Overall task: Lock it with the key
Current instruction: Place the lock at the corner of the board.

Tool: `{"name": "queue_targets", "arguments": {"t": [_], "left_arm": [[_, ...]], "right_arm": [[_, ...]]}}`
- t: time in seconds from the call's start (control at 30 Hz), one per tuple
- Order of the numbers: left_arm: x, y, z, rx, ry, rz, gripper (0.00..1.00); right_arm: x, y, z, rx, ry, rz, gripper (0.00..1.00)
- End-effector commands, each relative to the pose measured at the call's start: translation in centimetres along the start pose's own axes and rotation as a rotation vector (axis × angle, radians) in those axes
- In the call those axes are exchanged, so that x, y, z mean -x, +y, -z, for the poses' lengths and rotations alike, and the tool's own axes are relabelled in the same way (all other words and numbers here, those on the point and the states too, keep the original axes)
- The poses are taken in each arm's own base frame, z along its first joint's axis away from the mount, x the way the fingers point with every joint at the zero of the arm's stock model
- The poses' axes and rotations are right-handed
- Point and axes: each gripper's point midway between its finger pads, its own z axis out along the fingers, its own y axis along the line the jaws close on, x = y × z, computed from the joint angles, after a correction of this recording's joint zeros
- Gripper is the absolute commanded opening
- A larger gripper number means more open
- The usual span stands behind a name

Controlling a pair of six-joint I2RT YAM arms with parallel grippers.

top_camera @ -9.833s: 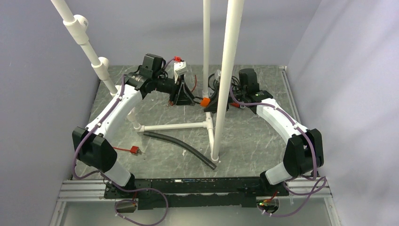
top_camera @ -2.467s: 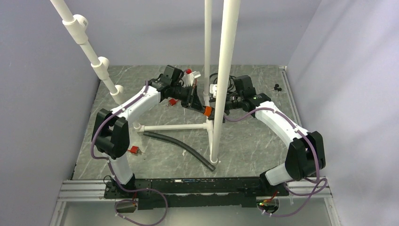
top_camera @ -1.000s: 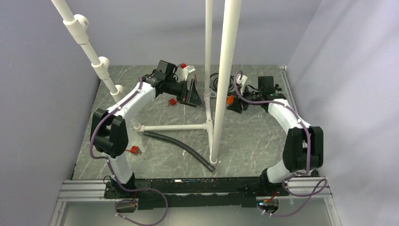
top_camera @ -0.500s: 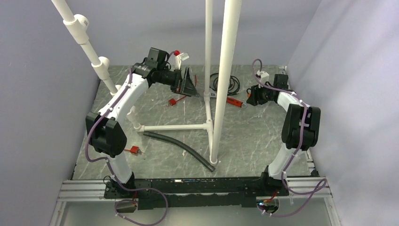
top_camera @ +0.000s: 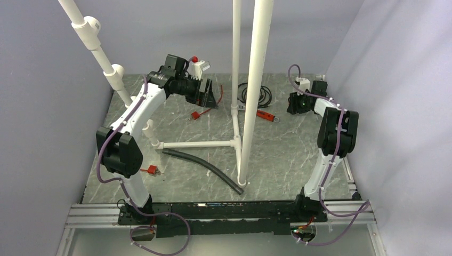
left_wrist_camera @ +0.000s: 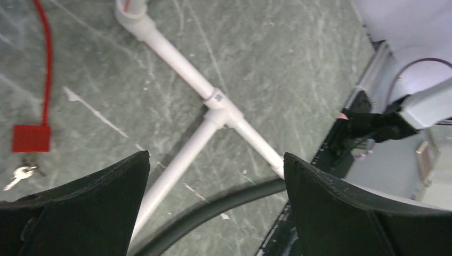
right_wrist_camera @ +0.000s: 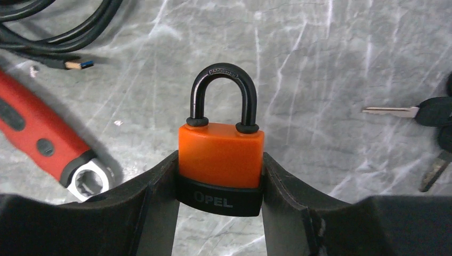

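Observation:
My right gripper [right_wrist_camera: 219, 160] is shut on an orange padlock [right_wrist_camera: 221, 149] with a black base, held by its sides above the table. Its black shackle [right_wrist_camera: 224, 80] is closed and points away from me. Black-headed keys [right_wrist_camera: 426, 114] lie on the table to the padlock's right. A small silver key [left_wrist_camera: 18, 173] on a red tag [left_wrist_camera: 31, 137] lies at the left of the left wrist view. My left gripper [left_wrist_camera: 216, 157] is open and empty, above the white pipe frame [left_wrist_camera: 213, 101]. In the top view, it [top_camera: 210, 97] hovers at the rear left and the right gripper [top_camera: 295, 103] at the far right.
A red wrench [right_wrist_camera: 48, 144] and a coiled black cable [right_wrist_camera: 58, 26] lie left of the padlock. A tall white pole [top_camera: 255, 90] stands mid-table on the pipe frame [top_camera: 197, 143]. A black hose [top_camera: 205, 166] lies in front. Another angled white pipe [top_camera: 101, 56] stands at the left.
My right arm has swung out to the far right edge with the padlock still in its grip. My left arm has pulled back toward the rear left with its jaws fully open.

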Motion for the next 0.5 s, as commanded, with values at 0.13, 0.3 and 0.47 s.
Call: {"name": "queue_targets", "arguments": {"t": [0.13,0.3,0.47], "left_arm": [[-0.8,5.6,-1.3,0.189,0.047,-0.136,1.00],[-1.4,7.8,-1.6,0.279,0.073,-0.137,0.99],[-2.3,10.2,-2.3,0.331,0.139,-0.188,0.99]], "right_arm": [[4.7,-3.5,-0.2,-0.099,-0.100,0.021,0.70],[5.2,-3.7,-0.5,-0.097,-0.104,0.005,0.82],[7.2,-3.3,1.1,-0.091,-0.142,0.000,0.91]]}}
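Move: In my right hand is the orange padlock; its spot on the table is about 2 cm ahead, 1 cm right and 2 cm down. The keys lie some 6 cm ahead and 11 cm right, the red wrench about 19 cm left and 2 cm back, the black cable coil 8 cm ahead and 20 cm left. From my empty left hand, the red cable lock is roughly 10 cm ahead, 7 cm left and 22 cm down; the white T-joint is 4 cm back and 12 cm right. I set the padlock down on the bare table and open my right fingers from their half-open pinch to nearly wide, letting go as that hand slides about 4 cm forward, a little right, then rises a couple of centimetres. My left hand, still wide open and empty, sinks some 7 cm while easing forward and left towards the red cable lock, fingers tipping about 15 degrees further down. ##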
